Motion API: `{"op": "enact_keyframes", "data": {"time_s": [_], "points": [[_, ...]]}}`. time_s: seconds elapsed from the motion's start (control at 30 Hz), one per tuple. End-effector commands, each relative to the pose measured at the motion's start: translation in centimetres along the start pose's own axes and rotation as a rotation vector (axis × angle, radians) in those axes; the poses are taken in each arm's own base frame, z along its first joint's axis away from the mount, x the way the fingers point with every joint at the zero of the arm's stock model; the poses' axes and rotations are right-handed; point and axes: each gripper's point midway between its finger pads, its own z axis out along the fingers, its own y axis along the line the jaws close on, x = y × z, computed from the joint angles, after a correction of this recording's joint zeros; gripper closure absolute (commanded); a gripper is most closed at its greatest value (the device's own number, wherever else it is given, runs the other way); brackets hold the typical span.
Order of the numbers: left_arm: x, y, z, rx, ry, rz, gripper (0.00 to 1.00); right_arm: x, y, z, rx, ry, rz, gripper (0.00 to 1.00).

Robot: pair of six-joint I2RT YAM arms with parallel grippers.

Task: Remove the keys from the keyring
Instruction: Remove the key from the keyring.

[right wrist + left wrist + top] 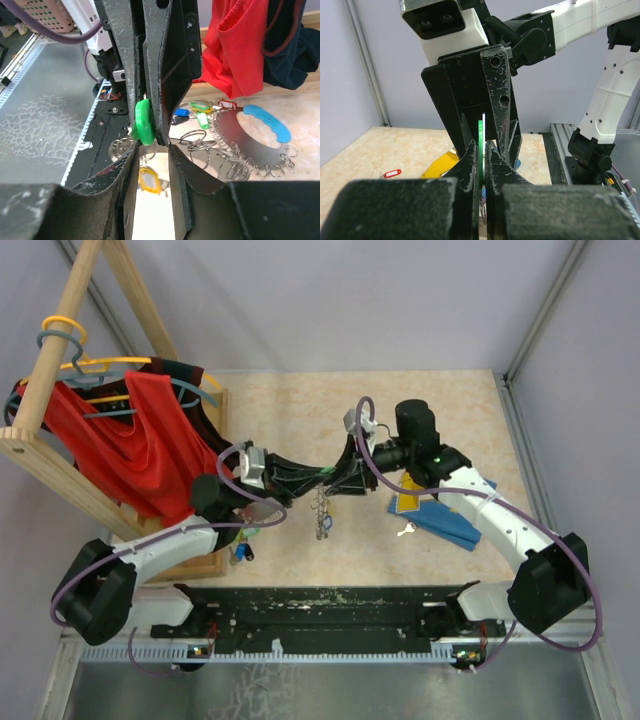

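My left gripper (483, 146) is shut on a green key tag (481, 129), seen edge-on between its fingers. In the right wrist view that green tag (143, 122) sits clamped just above my right gripper (152, 151), whose jaws stand apart with nothing clamped between them. The two grippers meet tip to tip above the table's middle, and a string of silver rings and keys (323, 516) hangs from the tag, with a yellow tag (149, 180) among them. The keyring (230, 131), fringed with silver loops, lies on the table beyond. Green, blue and red tagged keys (200, 112) lie by it.
A wooden rack (60, 455) with a red garment (140, 445) and hangers stands at the left. A blue wedge (450, 523) with a yellow piece lies under the right arm, a loose key (405, 531) beside it. A red tag (392, 173) lies alone on the table.
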Motion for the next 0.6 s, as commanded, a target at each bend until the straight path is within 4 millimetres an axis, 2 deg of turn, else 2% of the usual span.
{"op": "enact_keyframes", "data": {"time_s": [0.0, 0.33, 0.43, 0.57], "points": [[-2.15, -0.33, 1.05, 0.027, -0.062, 0.035, 1.0, -1.36, -0.46, 0.18, 0.037, -0.017, -0.064, 0.7], [-1.97, -0.42, 1.22, 0.031, -0.06, 0.032, 1.0, -1.49, -0.07, 0.18, 0.017, -0.019, -0.08, 0.7], [-1.94, -0.36, 1.22, 0.028, -0.06, 0.029, 1.0, -1.5, 0.23, 0.18, 0.0, -0.022, -0.086, 0.79], [-2.05, -0.3, 1.19, 0.022, -0.063, 0.031, 1.0, -1.51, 0.36, 0.15, -0.005, -0.019, -0.095, 0.98]]}}
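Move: The right fingers, part open, stand beside the green key tag held by the left fingertips, with the tag's middle about 2 cm left, 1 cm back and 1 cm up. The keyring hangs some 7 cm below the right hand, about 1 cm back and 2 cm left. On the table, roughly 22 cm lower, the blue-handled ring lies about 14 cm left and 7 cm forward. From the left hand, the tag is about 1 cm to the right, otherwise level. The left fingers keep their pinch on the green key tag while that hand eases about half a centimetre right and down. Beside the tag, the right hand edges under 1 cm forward, then stops and closes its fingers from part open to nearly shut, just forward of the tag where its metal ring should be. ##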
